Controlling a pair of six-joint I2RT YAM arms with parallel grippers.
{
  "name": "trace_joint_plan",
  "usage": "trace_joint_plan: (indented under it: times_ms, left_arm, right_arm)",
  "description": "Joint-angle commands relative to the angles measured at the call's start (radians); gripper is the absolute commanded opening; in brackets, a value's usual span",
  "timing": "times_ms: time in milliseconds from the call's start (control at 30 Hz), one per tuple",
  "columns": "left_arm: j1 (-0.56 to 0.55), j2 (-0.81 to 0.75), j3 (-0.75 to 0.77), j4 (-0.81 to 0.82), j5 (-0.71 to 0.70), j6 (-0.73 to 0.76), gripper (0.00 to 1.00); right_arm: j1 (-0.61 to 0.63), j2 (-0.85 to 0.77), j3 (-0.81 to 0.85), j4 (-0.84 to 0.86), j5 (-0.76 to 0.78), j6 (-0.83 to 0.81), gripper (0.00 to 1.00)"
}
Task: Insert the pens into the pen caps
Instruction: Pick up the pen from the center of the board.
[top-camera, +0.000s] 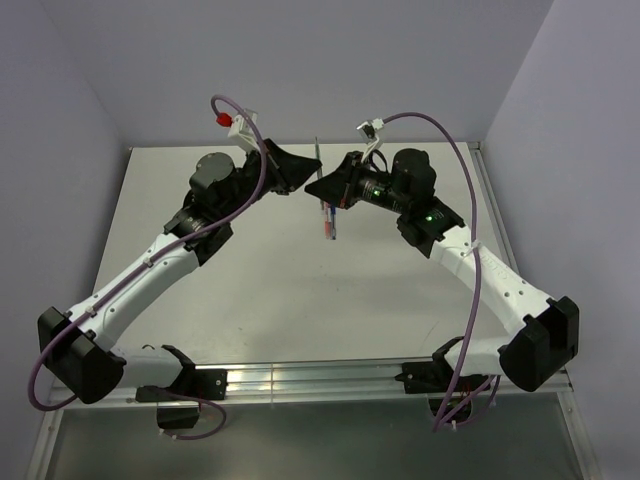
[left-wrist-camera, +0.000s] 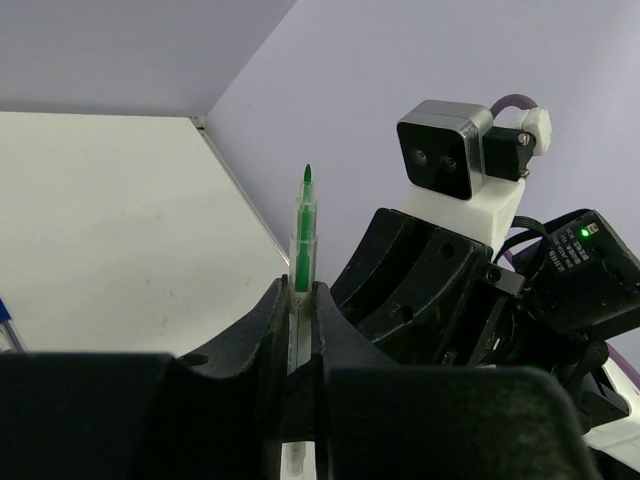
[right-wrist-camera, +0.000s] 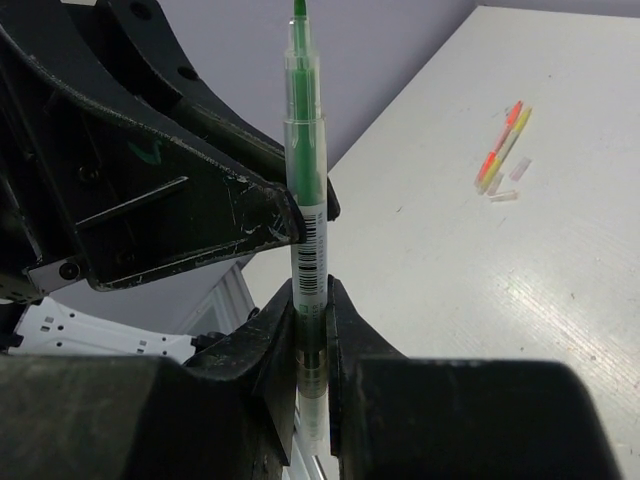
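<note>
A green pen (right-wrist-camera: 303, 150) with a clear barrel and a barcode stands upright above the table, tip up. My left gripper (left-wrist-camera: 297, 295) is shut on its barrel, and the green tip (left-wrist-camera: 306, 178) pokes out above the jaws. My right gripper (right-wrist-camera: 310, 295) is shut on the same pen lower down, its jaws pressed against both sides. In the top view the two grippers meet nose to nose, left (top-camera: 298, 172) and right (top-camera: 322, 188). More pens (right-wrist-camera: 503, 148), orange, red and yellow, lie together on the table. Three tiny pale pen caps (right-wrist-camera: 505, 196) lie beside them.
The loose pens (top-camera: 327, 222) lie on the white table just in front of the two grippers. The table (top-camera: 250, 290) is walled at the back and on both sides. A blue object (left-wrist-camera: 5, 322) shows at the left edge of the left wrist view.
</note>
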Motion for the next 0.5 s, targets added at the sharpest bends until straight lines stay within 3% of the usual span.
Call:
trace_joint_plan:
  times_ms: [0, 200, 367, 467]
  left_arm:
    - [-0.019, -0.014, 0.047, -0.008, 0.0, 0.041, 0.18]
    - [-0.017, -0.096, 0.032, -0.063, -0.051, 0.135, 0.42]
    - [-0.019, -0.142, 0.045, -0.13, -0.1, 0.176, 0.46]
    - [-0.013, -0.164, 0.056, -0.248, -0.212, 0.209, 0.46]
  right_arm:
    - [0.006, -0.028, 0.057, -0.014, 0.03, -0.029, 0.0]
    - [0.004, -0.051, 0.058, -0.063, 0.061, -0.045, 0.0]
    - [0.004, -0.071, 0.037, -0.089, 0.101, -0.057, 0.0]
    - [0.004, -0.087, 0.02, -0.136, 0.145, -0.078, 0.0]
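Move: Between the left fingers, high over the board, stands the upright green pen, its middle about level with that hand's point. The right fingers also hold it, lower down, its middle some 4 cm above their point. The red pen lies on the board about 13 cm ahead of the left hand, 2 cm right and 40 cm below; the blue pen lies 2 cm right of the red one. Letting go of the upright green pen, the left hand spreads its fingers to nearly half open, then draws off to its left and somewhat back and up, about 5 cm in all, turning slightly. The right hand keeps its pinch on the pen's lower part and eases about 1.5 cm to the right. ##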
